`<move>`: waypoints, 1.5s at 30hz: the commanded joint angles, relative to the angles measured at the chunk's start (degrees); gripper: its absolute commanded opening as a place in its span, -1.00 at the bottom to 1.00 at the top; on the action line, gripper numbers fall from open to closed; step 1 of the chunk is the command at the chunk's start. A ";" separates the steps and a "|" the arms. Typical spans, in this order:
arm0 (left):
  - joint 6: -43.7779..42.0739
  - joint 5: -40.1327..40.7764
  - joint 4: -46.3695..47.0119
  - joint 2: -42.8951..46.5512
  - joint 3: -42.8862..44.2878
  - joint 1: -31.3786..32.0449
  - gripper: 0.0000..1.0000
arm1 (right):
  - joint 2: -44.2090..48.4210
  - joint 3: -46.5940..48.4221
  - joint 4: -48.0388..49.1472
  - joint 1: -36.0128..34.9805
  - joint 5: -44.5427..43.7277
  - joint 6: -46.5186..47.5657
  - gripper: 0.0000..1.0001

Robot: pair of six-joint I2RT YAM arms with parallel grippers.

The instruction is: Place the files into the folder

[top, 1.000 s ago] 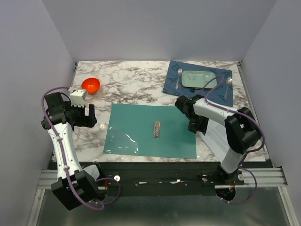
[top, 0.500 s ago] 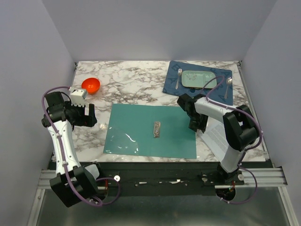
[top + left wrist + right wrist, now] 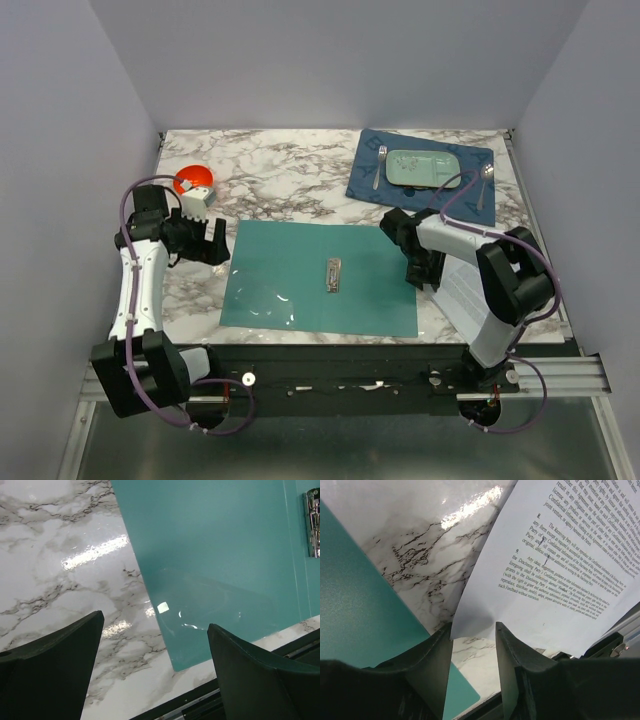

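The teal folder (image 3: pixel 300 270) lies open and flat mid-table, its metal clip (image 3: pixel 333 275) at the spine. A clear glossy sleeve (image 3: pixel 210 600) rests on its left leaf. The files (image 3: pixel 463 293), white printed sheets, lie right of the folder, partly under my right arm. My right gripper (image 3: pixel 421 272) stands at their near-left corner. In the right wrist view that paper corner (image 3: pixel 475 617) lies between the tips of my right gripper (image 3: pixel 474 625), with a gap still showing between the jaws. My left gripper (image 3: pixel 214 243) hangs wide open over the marble beside the folder's left edge (image 3: pixel 145 580).
An orange bowl (image 3: pixel 193 180) sits at the back left. A dark blue placemat (image 3: pixel 465 200) at the back right carries a pale green tray (image 3: pixel 422 167), a fork (image 3: pixel 377 165) and a spoon (image 3: pixel 485 180). The table's near edge (image 3: pixel 200 700) runs just below the folder.
My left arm has swung right and forward toward the folder's left edge. My right gripper's jaws have narrowed around the paper's corner, shifting slightly.
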State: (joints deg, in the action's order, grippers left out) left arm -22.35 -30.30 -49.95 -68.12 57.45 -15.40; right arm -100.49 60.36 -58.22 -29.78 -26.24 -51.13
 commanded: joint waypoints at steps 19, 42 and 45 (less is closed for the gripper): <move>0.91 5.17 4.87 2.90 -3.66 4.41 0.98 | -2.79 2.40 2.49 0.34 -0.22 2.44 -0.56; 0.11 8.07 6.01 3.78 -5.95 4.41 0.98 | 4.07 8.89 3.37 -16.25 7.86 4.38 -0.99; -0.15 8.33 5.83 4.04 -6.12 4.41 0.98 | 2.76 11.00 4.59 -21.52 9.88 3.50 -0.99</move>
State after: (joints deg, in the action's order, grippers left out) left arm -21.63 -23.31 -44.77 -65.04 51.83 -11.22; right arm -97.49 68.58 -54.19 -45.30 -20.27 -45.98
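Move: Between the right hand's half-open fingers sits the near-left corner of the files; the sheets' middle lies some 16 cm to the right, about 1 cm farther out and 1 cm below. The open folder's middle is roughly 25 cm to this hand's left, 2 cm ahead and 2 cm below, with its metal clip about 23 cm left and 3 cm ahead. From the left hand, the files' middle is some 63 cm right, 3 cm back and 14 cm below. Creeping forward a centimetre or two, the right hand shuts its half-open fingers and pinches the files' corner, then carries that corner about 11 cm left over the folder towards the metal clip, rising about 4 cm. The wrist meanwhile turns some 20 degrees counter-clockwise and the fingers tip more upright. The wide-open left hand only sinks about 2 cm. ##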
